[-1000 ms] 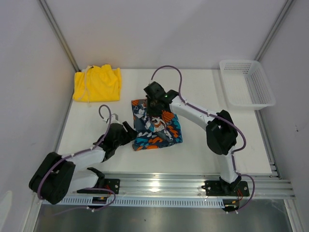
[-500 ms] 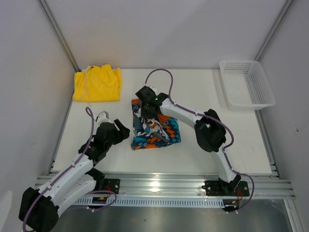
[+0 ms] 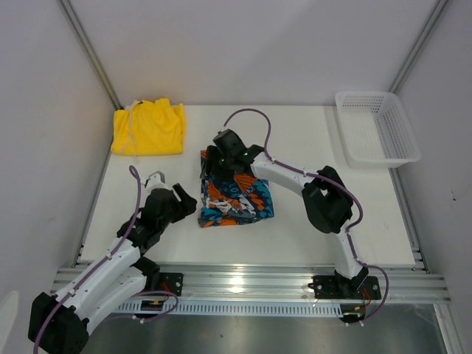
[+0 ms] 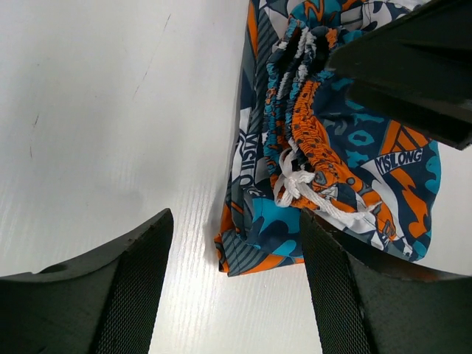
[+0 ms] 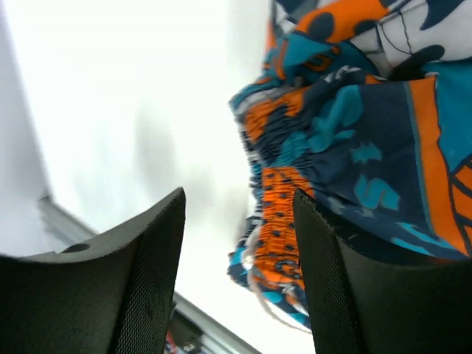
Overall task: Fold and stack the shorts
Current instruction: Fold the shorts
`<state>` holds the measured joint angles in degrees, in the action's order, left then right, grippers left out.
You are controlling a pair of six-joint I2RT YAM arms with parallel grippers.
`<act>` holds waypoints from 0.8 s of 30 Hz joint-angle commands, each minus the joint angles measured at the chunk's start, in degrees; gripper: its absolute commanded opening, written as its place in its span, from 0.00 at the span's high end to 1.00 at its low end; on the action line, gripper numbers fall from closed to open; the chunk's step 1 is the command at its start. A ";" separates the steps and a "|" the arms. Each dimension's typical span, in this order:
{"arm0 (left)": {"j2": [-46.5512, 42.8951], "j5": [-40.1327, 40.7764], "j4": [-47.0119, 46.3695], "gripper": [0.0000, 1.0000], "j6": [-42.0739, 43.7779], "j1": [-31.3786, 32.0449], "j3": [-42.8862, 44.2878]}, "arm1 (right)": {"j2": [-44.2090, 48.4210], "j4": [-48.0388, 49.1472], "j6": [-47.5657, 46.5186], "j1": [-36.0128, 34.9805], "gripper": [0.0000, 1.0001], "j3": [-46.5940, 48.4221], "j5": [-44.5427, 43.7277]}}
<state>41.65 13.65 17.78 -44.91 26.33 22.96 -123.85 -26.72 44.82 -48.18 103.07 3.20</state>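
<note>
The printed shorts (image 3: 237, 200) lie folded in a compact bundle in the middle of the table, waistband and white drawstring (image 4: 295, 184) on their left side. My right gripper (image 3: 216, 168) hovers over their far left corner, open, with the gathered waistband (image 5: 284, 199) showing between its fingers but not clamped. My left gripper (image 3: 184, 200) stands open just left of the bundle, its fingers (image 4: 133, 284) over bare table without touching the bundle. The yellow shorts (image 3: 148, 127) lie folded at the table's far left corner.
A white mesh basket (image 3: 377, 125) stands at the far right corner. A metal rail (image 3: 243, 284) runs along the near edge by the arm bases. Grey walls close in on both sides.
My right gripper has opened and let go of the printed shorts, which settled slightly toward the left. My left gripper drew back a little to the left.
</note>
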 commanded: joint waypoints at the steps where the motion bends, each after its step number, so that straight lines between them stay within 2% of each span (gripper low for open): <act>1: -0.52 0.50 0.59 0.28 1.40 -0.40 2.61 | 8.17 14.80 4.73 3.17 0.39 -5.66 10.85; 3: -0.17 0.50 0.41 0.28 1.66 -0.40 2.61 | 12.29 19.14 5.28 3.97 0.41 -12.08 12.78; 5: 0.19 0.68 -0.11 0.27 2.01 -0.31 2.62 | 15.21 23.37 5.81 5.46 0.51 -16.21 12.71; 6: 0.97 0.50 -1.16 0.27 2.28 -0.40 2.79 | 17.74 25.03 5.81 5.99 0.56 -20.67 12.71; 7: 1.41 0.59 -1.52 0.27 2.45 -0.40 2.88 | 18.90 28.27 6.07 6.61 0.68 -22.80 12.71; 9: 3.60 0.68 -2.65 0.26 3.50 -0.49 4.55 | 20.83 30.14 6.07 7.93 0.77 -27.80 13.75; 10: 4.49 0.68 -2.92 0.26 3.94 -0.66 5.16 | 21.19 30.76 5.64 8.10 0.87 -28.96 13.93; 12: 7.55 -0.02 -3.80 0.25 5.09 -1.10 7.53 | 21.55 32.07 5.11 8.11 0.93 -31.34 14.37; 18: 18.00 -8.00 -11.27 0.27 6.76 -4.17 14.81 | 17.52 43.13 6.77 6.70 1.00 -38.98 17.27; 24: 27.86 -13.20 -13.56 0.29 7.90 -4.79 21.33 | 10.48 54.73 9.32 3.20 1.00 -43.03 20.26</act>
<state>66.19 5.26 7.81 -39.18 22.17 39.99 -110.32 17.45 52.58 -42.72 62.06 20.84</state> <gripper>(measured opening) 0.711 0.002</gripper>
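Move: The patterned shorts' middle lies about 8 cm right of the right hand and 4 cm back, some 7 cm below it. Their gathered waistband is closer, 5 cm back and 1 cm right of that hand, and the folded yellow shorts lie 16 cm ahead and 19 cm left of it. From the left hand, the patterned shorts' middle is about 7 cm ahead and 13 cm right, the waistband 6 cm ahead and 6 cm right, both below. Up and to the right first, about 6 cm each way, the right hand shuts its wide-open fingers and tilts its left side up some 20 degrees; then it sinks about 8 cm while drawing back and slightly left, shut tips coming close over the cloth just right of the waistband. The left hand waits, then goes forward, rising a little and edging right beside the shorts, fingers still open. ##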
